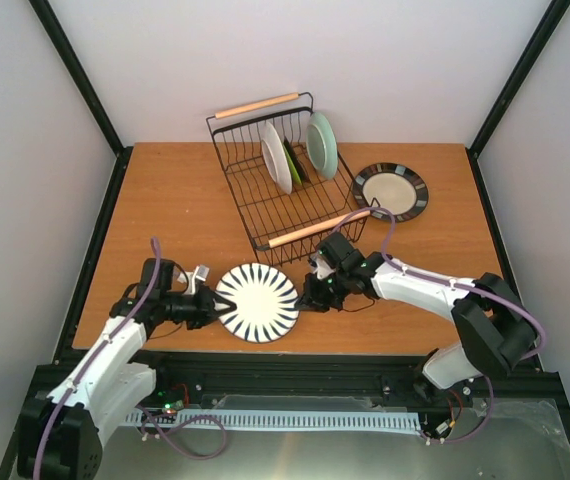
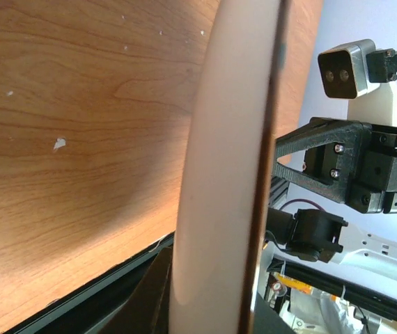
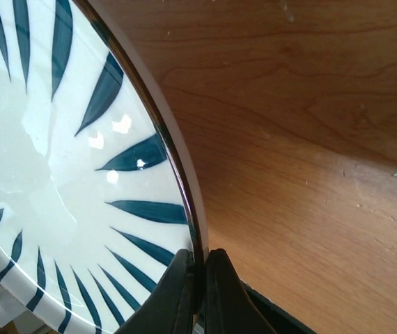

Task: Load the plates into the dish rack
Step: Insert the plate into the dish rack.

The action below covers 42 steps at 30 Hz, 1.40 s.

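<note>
A white plate with dark blue radial stripes (image 1: pixel 257 302) is held over the table's front edge, its face tilted toward the top camera. My left gripper (image 1: pixel 215 305) is shut on its left rim. In the left wrist view the plate (image 2: pixel 226 174) runs edge-on between the dark fingers (image 2: pixel 141 299). On the opposite rim my right gripper (image 1: pixel 303 298) is shut; its wrist view shows the jaws (image 3: pixel 200 278) pinching the striped plate (image 3: pixel 45 174). The black wire dish rack (image 1: pixel 255 215) stands behind, holding a white plate (image 1: pixel 275 157), a lime green one (image 1: pixel 293 160) and a mint green one (image 1: pixel 322 145) upright.
A black-rimmed cream plate (image 1: pixel 391 190) lies flat on the table to the right of the rack. The rack's near wooden handle (image 1: pixel 317 228) sits just behind my right wrist. The table's black front rail (image 1: pixel 295 365) runs below the held plate.
</note>
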Each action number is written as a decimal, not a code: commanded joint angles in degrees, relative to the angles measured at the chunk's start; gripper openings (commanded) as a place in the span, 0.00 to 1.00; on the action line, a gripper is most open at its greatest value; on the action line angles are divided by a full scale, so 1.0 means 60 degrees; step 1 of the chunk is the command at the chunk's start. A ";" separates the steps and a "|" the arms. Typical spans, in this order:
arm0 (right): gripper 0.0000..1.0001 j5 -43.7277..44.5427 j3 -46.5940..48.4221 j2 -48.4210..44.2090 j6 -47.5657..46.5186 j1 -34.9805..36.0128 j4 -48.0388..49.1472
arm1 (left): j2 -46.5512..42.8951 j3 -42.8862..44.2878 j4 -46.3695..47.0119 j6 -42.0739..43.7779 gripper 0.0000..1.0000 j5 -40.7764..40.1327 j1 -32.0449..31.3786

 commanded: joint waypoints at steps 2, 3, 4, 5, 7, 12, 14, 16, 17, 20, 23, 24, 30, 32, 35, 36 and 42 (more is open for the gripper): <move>0.03 -0.1334 0.0395 0.0237 -0.0552 0.0186 0.1219 | -0.0238 0.0639 -0.0822 -0.0089 0.00 -0.0554 -0.0058; 0.03 -0.1324 0.0426 0.0285 -0.0689 0.0194 0.1086 | -0.0314 0.0733 -0.1102 0.0019 0.01 -0.0592 -0.0058; 0.03 -0.1301 0.0492 0.0307 -0.0843 0.0193 0.0890 | -0.0421 0.0829 -0.1428 0.0124 0.01 -0.0612 -0.0058; 0.03 -0.1230 0.0528 0.0310 -0.1014 0.0200 0.0575 | -0.0566 0.0913 -0.1882 0.0216 0.01 -0.0636 -0.0058; 0.03 -0.1157 0.0578 0.0272 -0.1380 0.0201 0.0112 | -0.0917 0.0968 -0.2532 0.0337 0.01 -0.0733 -0.0058; 0.18 -0.0868 0.0374 -0.0114 -0.1905 0.0194 -0.0709 | -0.1942 0.0942 -0.3527 0.0158 0.01 -0.0813 -0.0055; 0.24 -0.0742 0.0322 -0.0315 -0.1997 0.0201 -0.0856 | -0.2144 0.1106 -0.3756 0.0049 0.01 -0.0819 -0.0055; 0.28 -0.0631 0.0383 -0.0511 -0.2096 0.0201 -0.1073 | -0.2231 0.1389 -0.4018 0.0050 0.01 -0.0850 -0.0051; 0.29 -0.0586 0.0421 -0.0605 -0.2145 0.0197 -0.1194 | -0.2245 0.1558 -0.4162 0.0082 0.01 -0.0911 -0.0058; 0.34 -0.0285 0.0576 -0.0866 -0.2424 0.0201 -0.1832 | -0.2196 0.1996 -0.4474 0.0142 0.01 -0.0866 -0.0058; 0.39 0.0132 0.0799 -0.1282 -0.2735 0.0201 -0.2357 | -0.2230 0.2539 -0.4524 -0.0147 0.01 -0.0833 -0.0058; 0.40 0.0324 0.0903 -0.1530 -0.2800 0.0197 -0.2570 | -0.2217 0.2794 -0.4612 -0.0217 0.01 -0.0887 -0.0058; 0.40 0.1060 0.2091 -0.2731 -0.3658 0.0265 -0.3941 | -0.1782 0.4699 -0.5288 -0.0478 0.01 -0.1184 -0.0058; 0.40 0.1342 0.2592 -0.3092 -0.4100 0.0463 -0.4321 | -0.1565 0.5350 -0.5609 -0.0514 0.01 -0.1318 -0.0055; 0.43 0.2068 0.3433 -0.3349 -0.4777 0.1185 -0.4830 | -0.1295 0.6064 -0.6141 -0.0502 0.01 -0.1450 -0.0058; 0.44 0.2278 0.3684 -0.3353 -0.4976 0.1436 -0.5011 | -0.1245 0.6234 -0.6337 -0.0501 0.01 -0.1508 -0.0057; 0.51 0.3747 0.4969 -0.2980 -0.6156 0.2980 -0.5164 | -0.1174 0.7072 -0.7079 -0.0797 0.01 -0.1675 -0.0056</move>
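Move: Both hands pinch opposite rims of the striped plate: its middle is about 7 cm to the left hand's right and 9 cm to the right hand's left, roughly 1 cm ahead of the left hand, and about level in height. The rack's middle lies some 33 cm ahead and 12 cm right of the left hand, or 33 ahead and 3 left of the right. Its near wooden handle is 22 cm ahead and 4 right of the right hand; the dark-rimmed plate lies level with the rack's middle, 25 cm to its right. The right fingers open to nearly half and let go of the striped plate's right rim; that hand eases back, then right, and climbs nearly 20 cm while its wrist swings round about 45 degrees. The left hand keeps its pinch on the opposite rim, first drawing back and left about 5 cm, then lifting the plate to some 15 cm above its start with only a slight roll. ##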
